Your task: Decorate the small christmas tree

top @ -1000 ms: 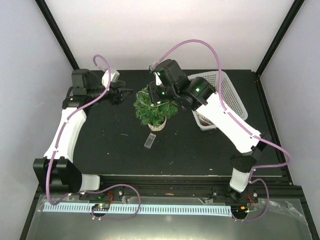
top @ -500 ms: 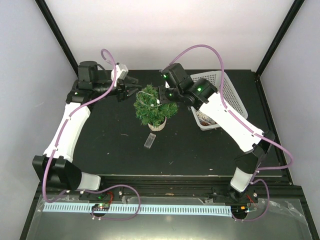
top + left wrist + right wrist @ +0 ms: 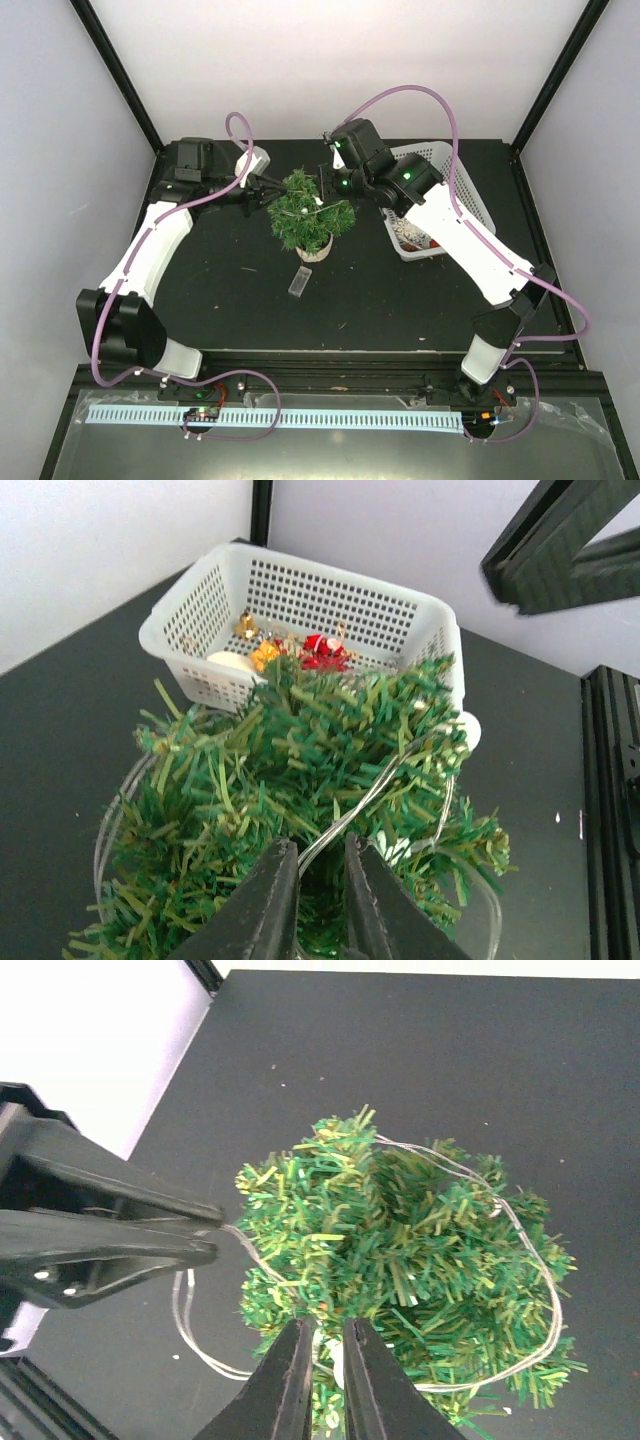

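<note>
The small christmas tree (image 3: 310, 218) stands mid-table on its beige base, with a thin silver light wire (image 3: 300, 209) looped round it. My left gripper (image 3: 268, 190) is at the tree's left side. In the left wrist view its jaws (image 3: 322, 845) stand narrow with the wire (image 3: 372, 795) running between them. The right wrist view shows that wire (image 3: 520, 1230) leaving the left gripper's (image 3: 215, 1232) tips. My right gripper (image 3: 325, 187) is at the tree's back edge, and its jaws (image 3: 325, 1325) are nearly together on wire and needles of the tree (image 3: 400, 1250).
A white basket (image 3: 457, 185) stands right of the tree, holding red and gold ornaments (image 3: 320, 650). A small clear box (image 3: 298, 281) lies on the black table in front of the tree. Black frame posts stand at the back corners.
My left arm swung right from clear of the tree to its left side, and its jaws closed from wide to narrow. The right gripper shifted slightly right over the tree and narrowed.
</note>
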`<state>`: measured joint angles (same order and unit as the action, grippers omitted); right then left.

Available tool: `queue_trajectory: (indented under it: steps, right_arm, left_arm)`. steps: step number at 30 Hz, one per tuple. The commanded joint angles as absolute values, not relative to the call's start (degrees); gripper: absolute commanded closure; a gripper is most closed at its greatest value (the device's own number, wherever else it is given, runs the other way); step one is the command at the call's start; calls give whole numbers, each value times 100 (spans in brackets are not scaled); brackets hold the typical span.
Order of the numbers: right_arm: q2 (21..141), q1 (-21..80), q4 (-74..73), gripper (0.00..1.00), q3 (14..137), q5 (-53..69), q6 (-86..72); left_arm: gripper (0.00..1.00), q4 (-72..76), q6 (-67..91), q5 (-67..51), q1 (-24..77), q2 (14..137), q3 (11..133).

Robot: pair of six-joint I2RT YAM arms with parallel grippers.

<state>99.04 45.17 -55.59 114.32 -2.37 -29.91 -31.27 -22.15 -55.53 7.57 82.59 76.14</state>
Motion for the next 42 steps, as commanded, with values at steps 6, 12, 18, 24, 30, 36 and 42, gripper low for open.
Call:
queue_trajectory:
  steps: [6, 12, 18, 24, 30, 36, 42]
  right_arm:
    - [9914, 4479, -5455, 85, 11603, 22, -2868]
    - [9906, 4482, -5509, 85, 11604, -23, -2830]
    - [9877, 4471, -5532, 85, 11563, -64, -2817]
    - [9829, 4473, -5551, 84, 11558, -136, -2790]
    - [9712, 4466, -5569, 80, 11545, -181, -2749]
    - [9389, 4453, -5503, 69, 11282, -320, -2737]
    - [9022, 4440, -5318, 57, 10939, -419, -2780]
  left_arm:
    - [84, -2964, -2434, -5367, 817, 8367, 7269]
    - [84, -2930, -2477, -5262, 831, 8489, 7198]
    - [85, -3021, -2642, -5043, 826, 8581, 7174]
    - [84, -3086, -2686, -4861, 832, 8561, 7232]
    - [80, -3103, -2675, -4657, 829, 8562, 7303]
    - [64, -3186, -2593, -4712, 829, 8429, 7451]
    - [43, -3167, -2467, -4832, 826, 8227, 7523]
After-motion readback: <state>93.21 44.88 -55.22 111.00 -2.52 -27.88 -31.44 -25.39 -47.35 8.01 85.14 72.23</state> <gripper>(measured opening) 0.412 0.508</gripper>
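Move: Both hands still pinch the light wire. The tree's middle lies about 8 cm right of the left hand, level with it fore and aft and 8 cm lower. From the right hand the tree is about 2 cm left, 1 cm ahead and 12 cm down. From the left hand, the clear box lies some 8 cm back, 5 cm right; the basket about 9 cm ahead, 35 cm right, both roughly 20 cm lower. Left hand lowers its light wire some 6 cm beside the tree; both then open, the right rising away. ##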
